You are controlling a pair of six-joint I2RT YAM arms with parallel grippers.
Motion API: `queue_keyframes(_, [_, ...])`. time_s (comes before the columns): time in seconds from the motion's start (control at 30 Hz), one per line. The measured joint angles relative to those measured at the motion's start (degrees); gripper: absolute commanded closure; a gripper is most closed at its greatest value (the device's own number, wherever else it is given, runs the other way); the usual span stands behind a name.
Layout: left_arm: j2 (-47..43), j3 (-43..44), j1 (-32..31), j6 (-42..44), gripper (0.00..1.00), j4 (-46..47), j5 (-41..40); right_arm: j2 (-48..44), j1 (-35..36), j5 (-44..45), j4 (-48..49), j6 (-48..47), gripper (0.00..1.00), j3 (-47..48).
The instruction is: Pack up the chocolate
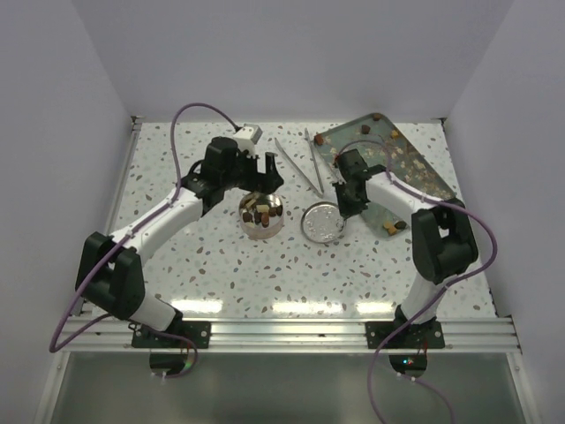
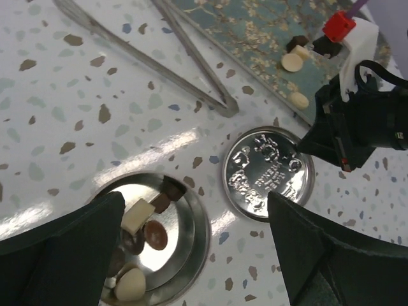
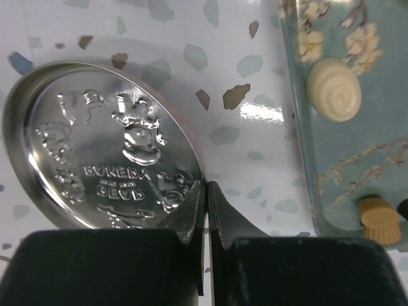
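Note:
The round metal tin stands mid-table, holding several chocolate lumps, brown and cream. My left gripper hovers open above the tin's right rim, with nothing between its fingers. The tin's embossed lid lies to the right of the tin. My right gripper is shut on the lid's near right rim, its fingertips pinched together at the edge. More chocolate lies on the blue floral tray, and two pieces sit by the tray's near corner.
Metal tongs lie on the table behind the tin and lid, next to the tray's left edge. White walls close in the table on three sides. The right arm reaches over the tray's near end.

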Motion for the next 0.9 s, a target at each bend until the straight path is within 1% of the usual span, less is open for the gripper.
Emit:
queue_keyframes(0.17, [3.3, 1.3, -0.8, -0.8, 0.00, 5.2, 7.7, -1.8, -0.2, -0.9, -7.2, 0.0, 1.00, 10.8])
queue_keyframes(0.3, [4.8, 1.4, -0.8, -2.1, 0.00, 8.0, 10.4, -2.2, -0.2, -2.1, -10.5, 0.1, 1.00, 21.2])
queue_keyframes(0.4, [5.9, 1.6, -0.8, -3.4, 0.00, 9.3, 11.9, -2.4, -0.2, -3.1, -12.0, 0.1, 1.00, 26.3])
queue_keyframes(0.53, [6.8, 1.6, -0.8, -6.3, 0.00, 12.8, 14.2, -2.4, -0.2, -5.0, -13.9, 0.2, 1.00, 29.3])
queue_keyframes(0.77, [7.0, -0.5, -0.8, -13.2, 0.00, 23.3, 17.8, -2.5, -0.2, -9.7, -14.4, 1.4, 1.00, 29.6])
queue_keyframes(0.9, [7.1, -1.7, -0.8, -15.6, 0.00, 25.6, 18.4, -2.6, -0.2, -11.1, -14.4, 2.3, 1.00, 29.6])
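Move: The lid, already pinched by its right rim in the right fingers, has its middle about 15 cm right of the left hand, 6 cm back and 15 cm below; from the right hand it is 6 cm left and 1 cm back. The open left gripper waits about 22 cm left of the right hand, 5 cm ahead, 15 cm above. From the left hand, the chocolate tin sits 3 cm left, 5 cm back, 16 cm below; the tongs' middle lies 10 cm right, 13 cm ahead, 17 cm below. Keeping its pinch on the lid's right rim, the right hand hoists the lid about 17 cm, with some 5 cm forward and 5 cm left, mostly in the first half, while its left side tips up. The open left hand swings about 7 cm right to meet the lid's free rim, rising late and rolling its left side down some 20 degrees; its fingers stay wide, no grip yet. ##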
